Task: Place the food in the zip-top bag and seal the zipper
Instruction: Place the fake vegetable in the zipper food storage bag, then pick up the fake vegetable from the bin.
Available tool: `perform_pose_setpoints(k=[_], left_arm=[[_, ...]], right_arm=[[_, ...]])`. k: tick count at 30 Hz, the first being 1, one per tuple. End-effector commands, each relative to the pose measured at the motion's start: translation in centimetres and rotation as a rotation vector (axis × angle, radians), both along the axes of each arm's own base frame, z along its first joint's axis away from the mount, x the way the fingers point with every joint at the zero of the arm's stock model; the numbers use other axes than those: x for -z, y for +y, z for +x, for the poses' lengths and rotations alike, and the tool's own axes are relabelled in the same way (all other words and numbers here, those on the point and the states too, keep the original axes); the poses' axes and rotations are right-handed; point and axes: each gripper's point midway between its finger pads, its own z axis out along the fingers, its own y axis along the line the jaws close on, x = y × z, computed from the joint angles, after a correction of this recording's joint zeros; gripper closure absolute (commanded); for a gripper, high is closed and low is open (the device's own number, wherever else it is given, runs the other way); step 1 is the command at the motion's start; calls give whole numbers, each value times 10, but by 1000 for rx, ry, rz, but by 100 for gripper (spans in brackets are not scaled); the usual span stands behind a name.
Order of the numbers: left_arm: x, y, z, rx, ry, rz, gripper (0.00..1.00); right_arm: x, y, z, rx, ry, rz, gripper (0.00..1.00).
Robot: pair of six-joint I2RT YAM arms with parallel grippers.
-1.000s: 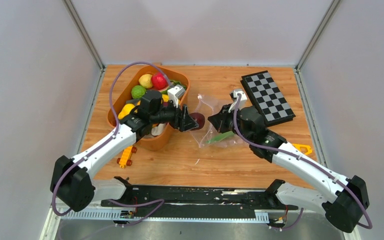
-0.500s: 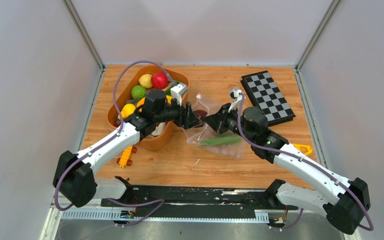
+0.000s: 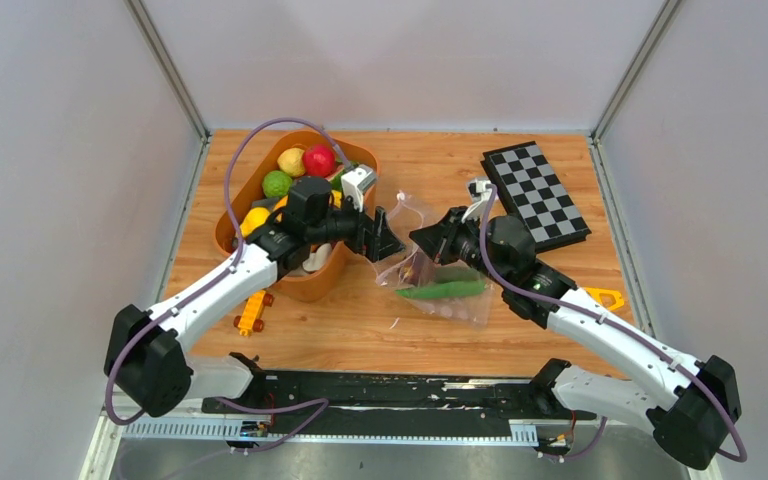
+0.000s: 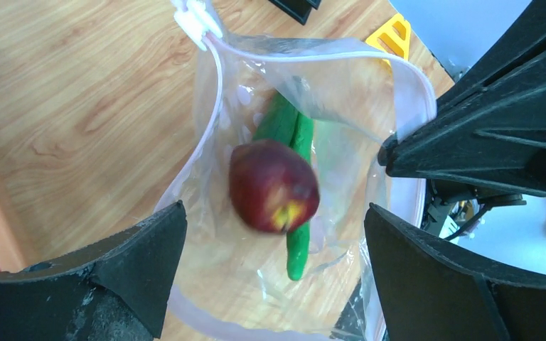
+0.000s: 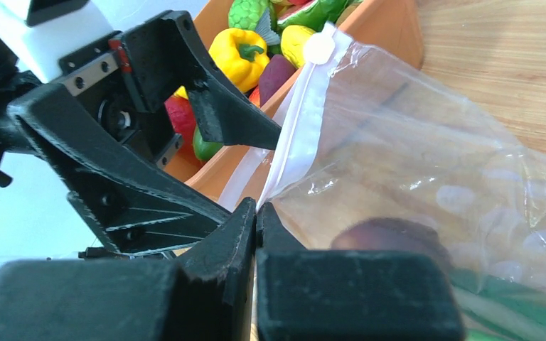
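The clear zip-top bag (image 3: 447,292) lies on the table with its mouth lifted toward the left. My right gripper (image 3: 422,238) is shut on the zipper (image 5: 295,142) at the mouth's rim and holds it up. Directly over the mouth, my left gripper (image 4: 274,277) stands open with nothing between its fingers (image 4: 135,256). A dark red apple (image 4: 274,186), blurred, is loose inside the mouth. Under it in the bag lies a green cucumber (image 4: 295,177). More food, including a yellow pepper (image 5: 238,53), sits in the orange tub (image 3: 305,285).
The orange tub stands just left of the bag, under my left arm. A black-and-white chessboard (image 3: 535,192) lies at the back right. A yellow toy car (image 3: 252,310) sits in front of the tub. A small yellow piece (image 3: 605,297) lies beside my right arm.
My left gripper has opened wide and let go of the dark red apple, which now drops into the bag. The right gripper has kept its hold on the mouth edge.
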Motion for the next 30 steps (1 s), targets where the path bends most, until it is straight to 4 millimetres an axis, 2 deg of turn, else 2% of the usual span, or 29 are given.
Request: perform_pose_setpoints(k=[1,6,9,13,16,19,23,30], left_arm=[[-28,5,2,1,-91,19,0],[-37,16,5,-52,-134,34,0],[-44,33,15,-158,-181,74,0],[-48,73,32,-379,-232,163,0],[-46,118,48,-613,-256,255,0],[-41,158,60,-766,-232,319,0],[-32,190,74,-825,-194,424,0],[-10,210,89,-793,-190,655,0]], right_arm=[[-16,-7,4,41,-28,43,100],[-16,-16,9,88,-43,18,100],[-15,-21,10,103,-53,3,100],[-16,-24,12,117,-68,-9,100],[-16,-24,12,115,-71,-12,100],[-15,-22,12,106,-68,-16,100],[-15,-18,11,84,-66,-17,100],[-14,-14,9,63,-62,-20,100]])
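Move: The yellow bell pepper in the orange basket lies about 19 cm to the left of the open left hand, 11 cm ahead and 13 cm below. The yellow squash is 10 cm to the right of the pepper and level with it, the purple vegetable 10 cm left and 7 cm ahead of the hand, and the released dark plum 6 cm right, 3 cm back and 9 cm below. From the right hand the pepper is some 24 cm left, 12 cm ahead. Leftward and somewhat forward, the left hand backs away from the bag's mouth over the basket's edge, some 19 cm left and 8 cm forward, slow at first, arching up about 4 cm and sinking again towards the yellow pepper. The wrist swings about 45 degrees counter-clockwise and rolls, fingers still wide open. The right hand keeps its pinch on the bag's rim, easing 2 cm right. ##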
